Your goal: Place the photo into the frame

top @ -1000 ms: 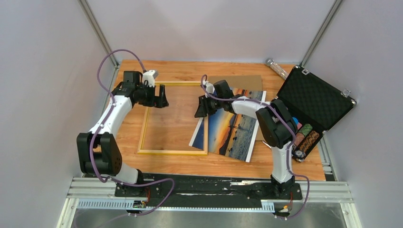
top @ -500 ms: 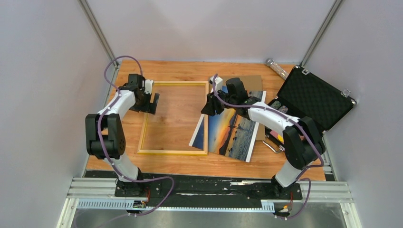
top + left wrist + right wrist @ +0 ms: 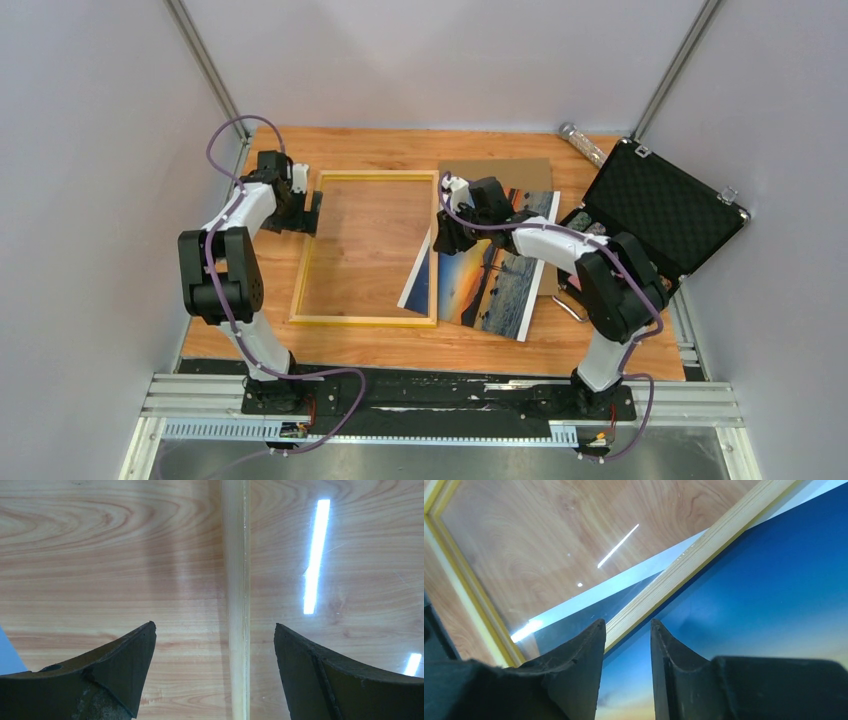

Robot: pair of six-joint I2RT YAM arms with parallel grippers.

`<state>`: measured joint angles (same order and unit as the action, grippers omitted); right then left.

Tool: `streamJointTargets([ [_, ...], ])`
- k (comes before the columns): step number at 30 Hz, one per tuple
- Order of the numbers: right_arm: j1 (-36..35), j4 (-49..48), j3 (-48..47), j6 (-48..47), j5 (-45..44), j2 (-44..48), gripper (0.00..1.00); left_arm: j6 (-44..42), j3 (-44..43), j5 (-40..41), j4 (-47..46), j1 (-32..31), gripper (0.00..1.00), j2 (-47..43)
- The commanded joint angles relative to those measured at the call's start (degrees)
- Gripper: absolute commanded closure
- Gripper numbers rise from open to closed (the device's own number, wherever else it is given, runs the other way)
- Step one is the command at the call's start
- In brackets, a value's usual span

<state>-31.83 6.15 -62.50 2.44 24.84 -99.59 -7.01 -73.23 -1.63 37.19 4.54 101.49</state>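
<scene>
The yellow frame (image 3: 308, 262) lies flat on the wooden table, and its right rail (image 3: 704, 547) rests over the left edge of the photo (image 3: 495, 270). That photo, a sunset print, lies tilted just right of the frame. My left gripper (image 3: 312, 212) hangs open low over the frame's left rail (image 3: 236, 580), one finger on each side of it (image 3: 215, 630). My right gripper (image 3: 442, 232) is down at the right rail near its middle. Its jaws (image 3: 626, 625) stand a narrow gap apart with part of the rail and blue print showing between them, and the rail runs under the left fingertip (image 3: 591, 635).
A brown backing board (image 3: 505, 172) lies behind the photo. An open black case (image 3: 660, 210) holding small items stands at the right, with a metal handle (image 3: 568, 305) by it. A clear tube (image 3: 582, 143) lies at the back right.
My left gripper has swung left and come down over the frame's left rail. My right gripper has shifted slightly right at the right rail. Frame and photo have not moved.
</scene>
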Motion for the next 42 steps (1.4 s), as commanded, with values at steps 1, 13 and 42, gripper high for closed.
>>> streamJointTargets([
  [1, 0.2, -1.0, -4.0, 0.8, -0.9, -4.5, 0.63, -0.2, -1.9, -2.0, 0.5, 0.7, 0.04, -0.3],
  [13, 0.6, -0.4, -9.4, 3.6, 4.4, -12.3, 0.65, -0.3, -0.6, -3.9, 0.3, 1.6, 0.02, -1.1],
  [42, -4.2, 0.2, -28.0, 13.4, 8.2, -29.2, 0.91, -2.2, 0.6, -6.5, 3.2, 5.3, 0.02, -5.5],
])
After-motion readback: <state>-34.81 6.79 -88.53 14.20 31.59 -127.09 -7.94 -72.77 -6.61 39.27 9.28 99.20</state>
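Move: Just to my right hand's left, about 3 cm over and 5 cm below, runs the frame's right bar, its middle level fore and aft. The photo's middle is some 9 cm to this hand's right, 1 cm back; the cardboard is 12 cm right, 4 cm ahead. My left hand straddles the frame's left bar, 1 cm right, middle 5 cm back, 3 cm below; the right bar is 26 cm right of that hand, 5 cm back. I sink my right hand about 5 cm beside the outside of the frame's right bar, tipping the fingers further down and closing them nearly shut, then push the bar left with the fingertips, going some 9 cm left and 5 cm forward overall. My left hand stays wide open over the left bar, easing a centimetre or two left and finally rising slightly. ##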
